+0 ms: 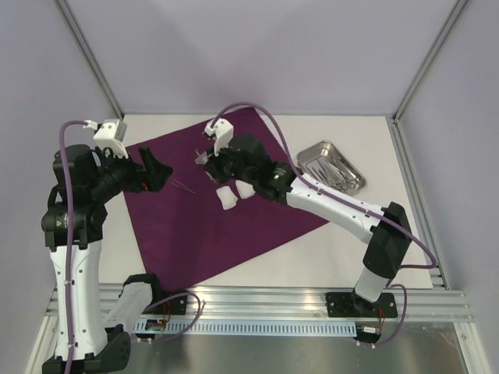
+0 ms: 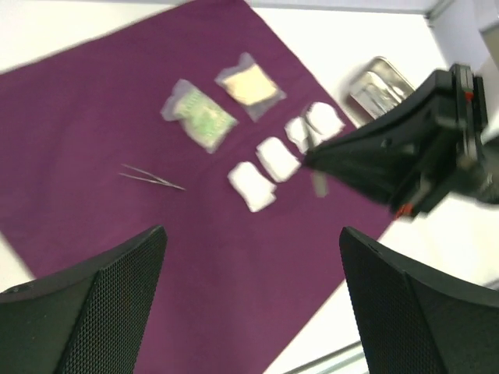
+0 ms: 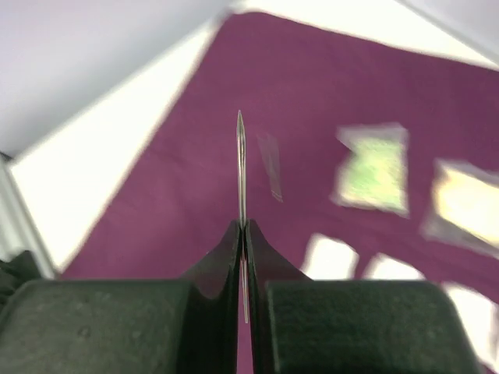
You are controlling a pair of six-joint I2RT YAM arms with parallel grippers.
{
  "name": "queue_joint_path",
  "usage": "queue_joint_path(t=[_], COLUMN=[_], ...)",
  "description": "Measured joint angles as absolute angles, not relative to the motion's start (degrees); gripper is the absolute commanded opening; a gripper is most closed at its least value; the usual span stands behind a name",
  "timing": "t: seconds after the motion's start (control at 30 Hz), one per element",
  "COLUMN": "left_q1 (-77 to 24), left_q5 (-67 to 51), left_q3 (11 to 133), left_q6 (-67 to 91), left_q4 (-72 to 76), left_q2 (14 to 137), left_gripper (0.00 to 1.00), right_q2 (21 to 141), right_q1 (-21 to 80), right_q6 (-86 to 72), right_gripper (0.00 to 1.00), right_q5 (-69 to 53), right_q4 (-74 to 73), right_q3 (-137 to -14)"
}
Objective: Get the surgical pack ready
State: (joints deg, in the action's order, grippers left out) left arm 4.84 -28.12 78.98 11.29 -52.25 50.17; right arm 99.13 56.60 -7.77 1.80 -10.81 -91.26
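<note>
The deep-purple cloth (image 1: 234, 226) lies spread over the table. On it rest thin steel tweezers (image 2: 152, 178), two clear packets (image 2: 199, 117) (image 2: 249, 86) and several white gauze pads (image 2: 252, 185). My left gripper (image 2: 251, 234) hangs open above the cloth's left part with nothing between its fingers; the top view shows it (image 1: 160, 170) just left of the tweezers (image 1: 185, 186). Over the middle of the cloth, my right gripper (image 3: 242, 227) is shut on a thin steel instrument (image 3: 240, 156) that sticks out straight ahead. The top view has it (image 1: 207, 162) above the packets, which its arm hides there.
A small rectangular steel tray (image 1: 331, 165) with steel instruments in it stands on the white table to the right of the cloth. The right arm (image 2: 413, 156) reaches across the cloth from the right. Aluminium rails (image 1: 257, 300) run along the near edge.
</note>
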Motion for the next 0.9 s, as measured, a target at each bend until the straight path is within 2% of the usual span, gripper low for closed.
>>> queue_joint_path(t=[0.2, 0.4, 0.6, 0.9], left_q1=[4.84, 4.84, 4.84, 4.84], left_q5=[-18.48, -13.54, -11.31, -9.98], left_q3=[83.46, 76.25, 70.85, 70.22], left_q6=[4.03, -1.91, -4.34, -5.87], left_q4=[-57.08, -58.85, -59.2, -58.92], left_q2=[50.65, 51.31, 54.17, 56.47], left_gripper=[1.0, 1.0, 1.0, 1.0], right_q2=[98.02, 100.31, 110.78, 119.79], right_q1=[36.88, 17.8, 10.07, 7.49], right_q6=[2.0, 15.79, 24.73, 32.34], right_gripper=[0.0, 0.01, 0.0, 0.01], right_q5=[-0.56, 3.84, 7.22, 10.59], right_q4=[-25.26, -36.73, -41.36, -43.18], right_q3=[-90.54, -90.59, -93.14, -97.65])
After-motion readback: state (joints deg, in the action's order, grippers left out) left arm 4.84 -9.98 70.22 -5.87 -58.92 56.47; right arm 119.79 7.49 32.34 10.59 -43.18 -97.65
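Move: Some 41 cm to the right hand's right, 14 cm ahead and 27 cm below lies the metal tray. On the way, the rightmost gauze is about 22 cm right and 15 cm ahead, the beige bag 10 cm right and 21 cm ahead. From the left hand the loose tweezers lie 16 cm ahead, 2 cm left and 36 cm below; the leftmost gauze is 12 cm ahead and 13 cm right. Sweeping fast to the right with the handed-over tweezers still pinched shut, the right hand goes some 44 cm across, about 20 cm down and 18 cm forward to the tray, wrist swinging to point down and slowing over it. The left hand, empty and wide open, sinks about 11 cm and shifts left, tipping its fingers down nearer the loose tweezers. ##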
